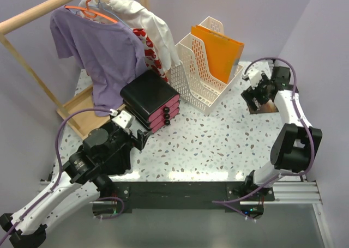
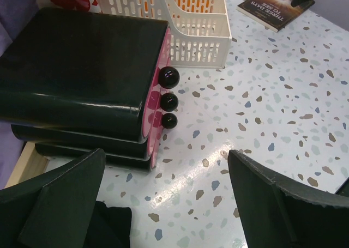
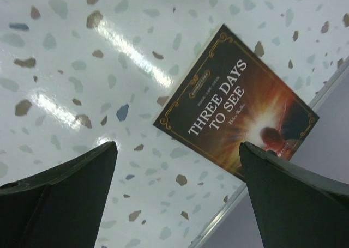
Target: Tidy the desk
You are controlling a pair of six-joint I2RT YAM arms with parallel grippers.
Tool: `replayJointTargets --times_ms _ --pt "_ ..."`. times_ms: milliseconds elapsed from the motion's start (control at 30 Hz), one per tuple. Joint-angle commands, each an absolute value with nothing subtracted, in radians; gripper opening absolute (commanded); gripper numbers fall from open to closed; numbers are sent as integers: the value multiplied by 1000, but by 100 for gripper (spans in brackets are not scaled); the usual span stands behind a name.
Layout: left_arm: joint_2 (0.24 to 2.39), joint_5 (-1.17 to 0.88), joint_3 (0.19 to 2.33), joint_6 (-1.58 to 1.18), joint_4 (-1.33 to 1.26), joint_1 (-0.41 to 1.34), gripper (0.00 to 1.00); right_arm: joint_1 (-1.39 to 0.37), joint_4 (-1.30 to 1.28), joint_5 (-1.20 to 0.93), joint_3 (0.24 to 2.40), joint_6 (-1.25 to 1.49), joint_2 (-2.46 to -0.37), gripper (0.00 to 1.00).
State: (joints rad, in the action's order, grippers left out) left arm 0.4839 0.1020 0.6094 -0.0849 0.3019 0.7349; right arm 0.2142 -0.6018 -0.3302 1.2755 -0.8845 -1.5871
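Observation:
The desk (image 1: 218, 139) is a white speckled tabletop. A black drawer unit (image 1: 148, 95) with pink fronts stands at its left. My left gripper (image 1: 140, 134) hangs just in front of it, open and empty. In the left wrist view the drawer unit (image 2: 82, 73) shows three black knobs (image 2: 168, 76), with bare desk (image 2: 272, 95) between the left gripper's (image 2: 166, 171) jaws. A dark book (image 1: 265, 107) lies flat by the desk's right edge. My right gripper (image 1: 256, 92) hovers over it, open. The right wrist view shows the book (image 3: 240, 101) titled "Three Days to See" beyond the right gripper (image 3: 177, 150).
A white slotted file organizer (image 1: 204, 76) holding orange folders (image 1: 218, 49) stands at the back middle. A wooden clothes rack (image 1: 32, 13) at the back left carries a purple shirt (image 1: 101, 52) and a white flowered one (image 1: 150, 32). The desk's metal edge (image 3: 305, 112) runs right beside the book.

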Motion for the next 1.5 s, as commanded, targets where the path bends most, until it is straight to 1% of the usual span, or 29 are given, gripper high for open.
replayJointTargets --times_ms 0,67,200,433,700,767,900,933,1000,1033,1100,1133,1200,1233,1300,1333,1367,1400,1467 --pt "483 109 620 -80 275 732 100 238 -678 -227 1330 -1056 -1659 99" --pt "483 107 620 -78 276 732 100 239 -664 -201 1350 -1013 -1701 99" --pt "489 107 620 -77 276 732 100 239 -658 -218 1420 -843 -1804 99" --pt "494 107 620 -77 278 732 100 216 -519 -209 1416 -651 -1899 99" --pt "495 104 620 -77 278 732 100 155 -368 -55 1381 -540 -1976 99" --pt "497 106 620 -77 278 732 100 153 -344 -28 1378 -525 -1985 97" --pt "497 103 620 -77 278 732 100 153 -339 -12 1378 -518 -2017 86" --pt "497 100 620 -78 278 732 100 153 -345 -12 1376 -522 -2022 80" --pt "495 100 620 -77 278 732 100 155 -351 -12 1374 -526 -2037 73" --pt "495 101 620 -78 278 732 100 155 -354 -12 1373 -528 -2043 66" --pt "497 100 620 -77 276 732 100 155 -364 -12 1371 -534 -2052 60" --pt "495 100 620 -77 278 732 100 155 -373 -12 1373 -535 -2063 52" --pt "494 98 620 -77 276 732 100 153 -383 -17 1373 -545 -2071 44" --pt "494 98 620 -77 278 732 100 155 -396 -18 1371 -548 -2075 36" --pt "492 97 621 -77 279 732 100 155 -403 -31 1358 -561 -2075 28" --pt "492 97 621 -77 278 732 100 155 -408 -34 1353 -564 -2075 19" --pt "489 95 620 -77 278 732 100 155 -411 -38 1338 -577 -2071 15" --pt "488 95 620 -77 278 732 100 155 -414 -47 1327 -581 -2065 9" --pt "486 94 620 -77 276 732 100 155 -416 -61 1292 -597 -2037 4"
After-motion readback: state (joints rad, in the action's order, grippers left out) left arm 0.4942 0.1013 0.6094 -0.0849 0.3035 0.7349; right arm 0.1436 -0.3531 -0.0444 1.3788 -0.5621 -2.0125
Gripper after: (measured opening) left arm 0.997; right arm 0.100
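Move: The book lies flat with its middle about 6 cm ahead of the open right gripper, 9 cm to its right and 13 cm below. The white rack stands some 15 cm ahead and 19 cm to the left of that gripper, its middle about 3 cm lower; the orange folder in it is roughly 18 cm ahead and 15 cm left, level in height. From the left gripper the book is about 27 cm ahead, 58 cm right and 23 cm below. Sink the right gripper about 12 cm to the book's left edge, swinging a little right and then easing forward some 6 cm as you get low, while turning the wrist about 20 degrees clockwise. Down there, bring the wide-open fingers nearly shut across that edge, one finger on the cover side and the other just outside it. ##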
